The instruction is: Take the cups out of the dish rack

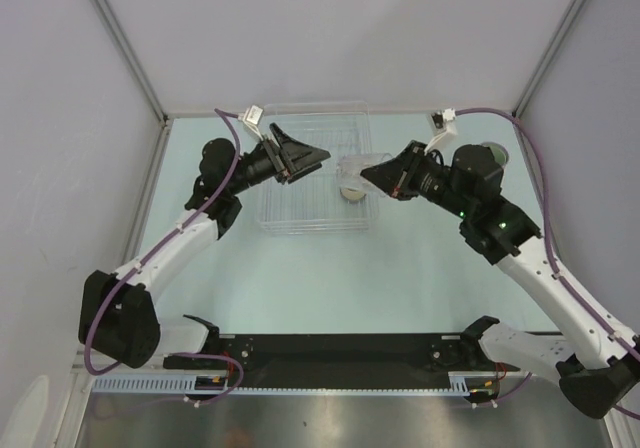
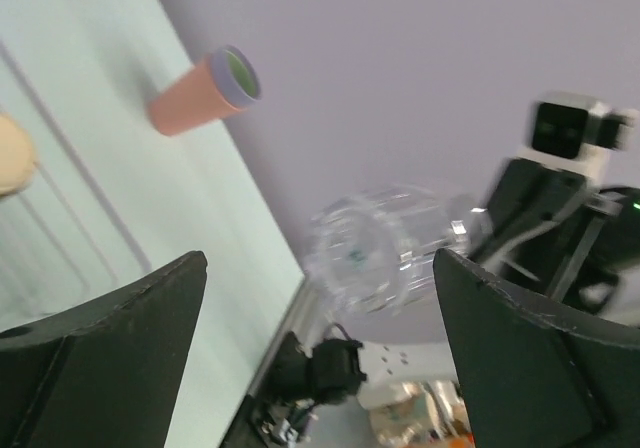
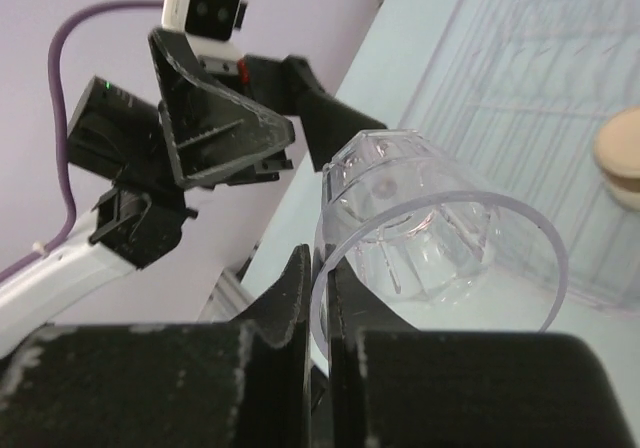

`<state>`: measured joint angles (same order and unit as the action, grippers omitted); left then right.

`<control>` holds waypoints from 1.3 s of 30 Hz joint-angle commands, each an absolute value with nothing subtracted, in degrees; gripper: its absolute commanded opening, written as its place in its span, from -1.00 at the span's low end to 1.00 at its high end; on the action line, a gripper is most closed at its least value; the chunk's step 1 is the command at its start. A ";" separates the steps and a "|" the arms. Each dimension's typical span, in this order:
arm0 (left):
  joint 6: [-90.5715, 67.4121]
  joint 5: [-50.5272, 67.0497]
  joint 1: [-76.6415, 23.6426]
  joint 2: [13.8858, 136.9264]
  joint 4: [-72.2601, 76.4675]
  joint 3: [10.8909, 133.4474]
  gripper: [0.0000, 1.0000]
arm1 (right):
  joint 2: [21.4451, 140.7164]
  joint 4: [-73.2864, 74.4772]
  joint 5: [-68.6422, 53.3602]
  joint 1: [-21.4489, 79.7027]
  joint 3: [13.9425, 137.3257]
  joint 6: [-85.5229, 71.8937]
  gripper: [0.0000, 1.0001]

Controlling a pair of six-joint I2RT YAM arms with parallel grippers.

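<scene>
The dish rack is a clear ribbed basket in the middle of the table, also seen in the right wrist view. My right gripper is shut on the rim of the clear cup, holding it tilted above the rack's right edge; the fingers pinch its wall. The tan round top lies in the rack. My left gripper is open and empty over the rack, facing the clear cup. A salmon-pink cup with lavender and green ones nested inside stands on the table.
The nested cup stack stands at the far right of the table, behind my right arm. Grey walls close in the back and both sides. A black rail runs along the near edge between the arm bases.
</scene>
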<state>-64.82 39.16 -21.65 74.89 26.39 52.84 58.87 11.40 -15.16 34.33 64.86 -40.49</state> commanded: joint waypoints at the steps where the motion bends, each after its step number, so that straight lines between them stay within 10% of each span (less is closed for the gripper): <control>1: -53.45 29.81 -20.92 73.21 4.44 58.61 1.00 | 58.87 26.60 -0.38 34.19 77.85 -32.26 -1.00; 10: -48.60 27.07 -20.92 76.47 -10.19 57.57 1.00 | 68.45 53.76 31.62 31.92 95.60 -35.06 -1.00; 39: -41.05 25.31 -20.92 77.17 -20.74 58.36 0.98 | 80.68 47.20 21.18 3.52 74.45 -38.24 -1.00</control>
<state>-42.87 24.62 -21.23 77.73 -20.49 57.12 77.82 52.84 22.15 4.91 73.47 -39.35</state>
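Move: The clear cup, already held by the right hand, is bound for open table about 28 cm to that hand's right, 12 cm ahead and some 31 cm below. The cup stack stands about 25 cm ahead, 31 cm right and 28 cm down; the beige cup in the rack is 24 cm ahead, 2 cm left and 31 cm down. From the empty left hand the beige cup lies 19 cm ahead, 6 cm right and 27 cm below. The clear cup, still pinched by its wall, is carried about 27 cm right by the right hand, rising 5 cm, then sinking well below its starting height and edging forward towards the cup stack; the wrist swings clockwise and tips the fingers steeply down. The left hand, still wide open, sinks some 16 cm and drifts left over the rack's near part. ##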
